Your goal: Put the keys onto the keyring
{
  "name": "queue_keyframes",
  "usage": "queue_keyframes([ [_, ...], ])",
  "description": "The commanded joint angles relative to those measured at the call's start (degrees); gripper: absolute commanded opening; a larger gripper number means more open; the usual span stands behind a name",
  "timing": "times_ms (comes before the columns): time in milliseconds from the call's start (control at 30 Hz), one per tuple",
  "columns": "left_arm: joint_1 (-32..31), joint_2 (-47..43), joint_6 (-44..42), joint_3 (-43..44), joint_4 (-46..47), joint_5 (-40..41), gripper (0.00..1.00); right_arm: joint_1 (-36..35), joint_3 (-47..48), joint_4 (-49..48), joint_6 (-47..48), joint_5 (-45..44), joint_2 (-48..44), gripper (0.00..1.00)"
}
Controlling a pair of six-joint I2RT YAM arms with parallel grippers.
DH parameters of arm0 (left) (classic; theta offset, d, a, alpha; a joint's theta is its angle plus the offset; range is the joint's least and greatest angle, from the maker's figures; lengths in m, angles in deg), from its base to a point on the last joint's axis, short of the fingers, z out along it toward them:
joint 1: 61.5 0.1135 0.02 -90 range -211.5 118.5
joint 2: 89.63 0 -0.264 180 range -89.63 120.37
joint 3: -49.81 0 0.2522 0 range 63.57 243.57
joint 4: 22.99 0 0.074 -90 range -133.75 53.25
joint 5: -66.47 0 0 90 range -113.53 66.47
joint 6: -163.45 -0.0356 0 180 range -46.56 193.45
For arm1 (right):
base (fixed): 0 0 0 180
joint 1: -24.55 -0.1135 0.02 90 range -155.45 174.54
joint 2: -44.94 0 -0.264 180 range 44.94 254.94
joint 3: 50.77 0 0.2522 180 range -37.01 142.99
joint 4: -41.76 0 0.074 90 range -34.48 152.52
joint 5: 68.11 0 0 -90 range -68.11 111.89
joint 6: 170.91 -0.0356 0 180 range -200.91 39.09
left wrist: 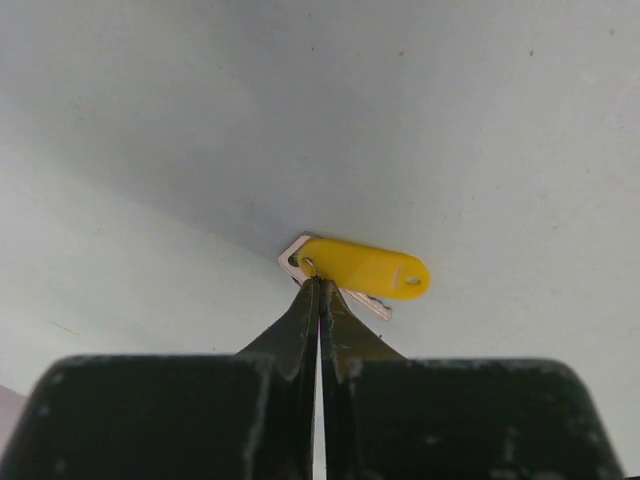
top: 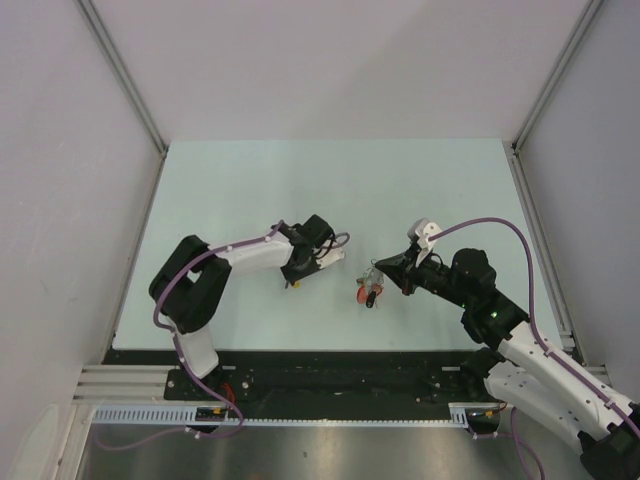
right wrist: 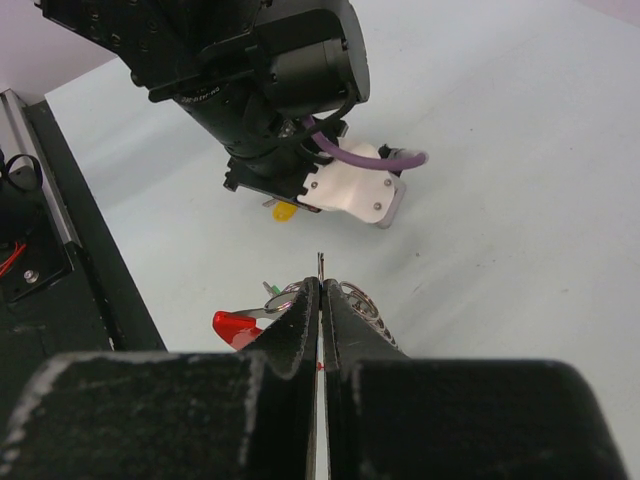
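Note:
The yellow key (left wrist: 365, 268) lies on the pale table with its metal blade under the plastic head. My left gripper (left wrist: 318, 284) is shut, its tips pinching the key's metal end by a small wire loop. From above, that key (top: 294, 284) peeks out under the left gripper (top: 298, 272). My right gripper (right wrist: 320, 283) is shut on a thin metal edge of the keyring (right wrist: 365, 305), whose coils show beside the right finger. A red piece (right wrist: 232, 325) and a green bit (right wrist: 268, 290) hang at its left. From above, the keyring cluster (top: 369, 292) sits at the right gripper (top: 383, 268).
In the right wrist view the left arm's wrist (right wrist: 280, 90) with its purple cable (right wrist: 350, 155) hangs just beyond the keyring. The black base rail (top: 320, 365) runs along the table's near edge. Grey walls enclose the table's sides and back.

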Motion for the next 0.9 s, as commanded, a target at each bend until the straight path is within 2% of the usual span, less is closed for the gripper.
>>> queue_keyframes([
  [0, 0.56, -2.50, 6.28, 3.24, 1.04, -6.09, 0.00, -0.40, 1.62, -2.42, 1.12, -0.70, -1.10, 0.00],
  [233, 2.40, -4.95, 17.00, 2.55, 2.62, -11.10, 0.00, -0.58, 1.62, -2.42, 1.04, -0.88, -1.10, 0.00],
  [367, 5.47, -7.33, 22.18, 3.68, 1.75, -12.16, 0.00, -0.66, 1.62, -2.42, 1.04, -0.97, -0.92, 0.00],
  [667, 7.06, -8.30, 24.91, 10.28, -1.68, -15.41, 0.01, -0.67, 1.53, -2.42, 1.04, -1.23, -1.18, 0.00],
  [867, 6.98, -10.67, 29.49, 3.17, 8.33, -16.21, 0.00, -0.75, 1.62, -2.68, 1.12, -0.97, -0.83, 0.00],
])
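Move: The yellow key is already pinched in the left fingers down at the table, its body about 2 cm to their right and 1 cm below. The keyring it is meant for is some 18 cm to the left hand's right, 7 cm nearer the base and about 20 cm higher. The red key hanging there is 16 cm right, 8 cm back and 14 cm up. For the right hand, the keyring sits between its fingertips, about 1 cm below. The yellow key stays pinched as the left hand shifts it 2-3 cm to the right low over the table, then raises it about 7 cm while going forward some 3 cm and farther right, closer to the keyring. The wrist rolls the fingertips round to the right by some 30 degrees and turns counter-clockwise. The right hand holds the keyring still. ##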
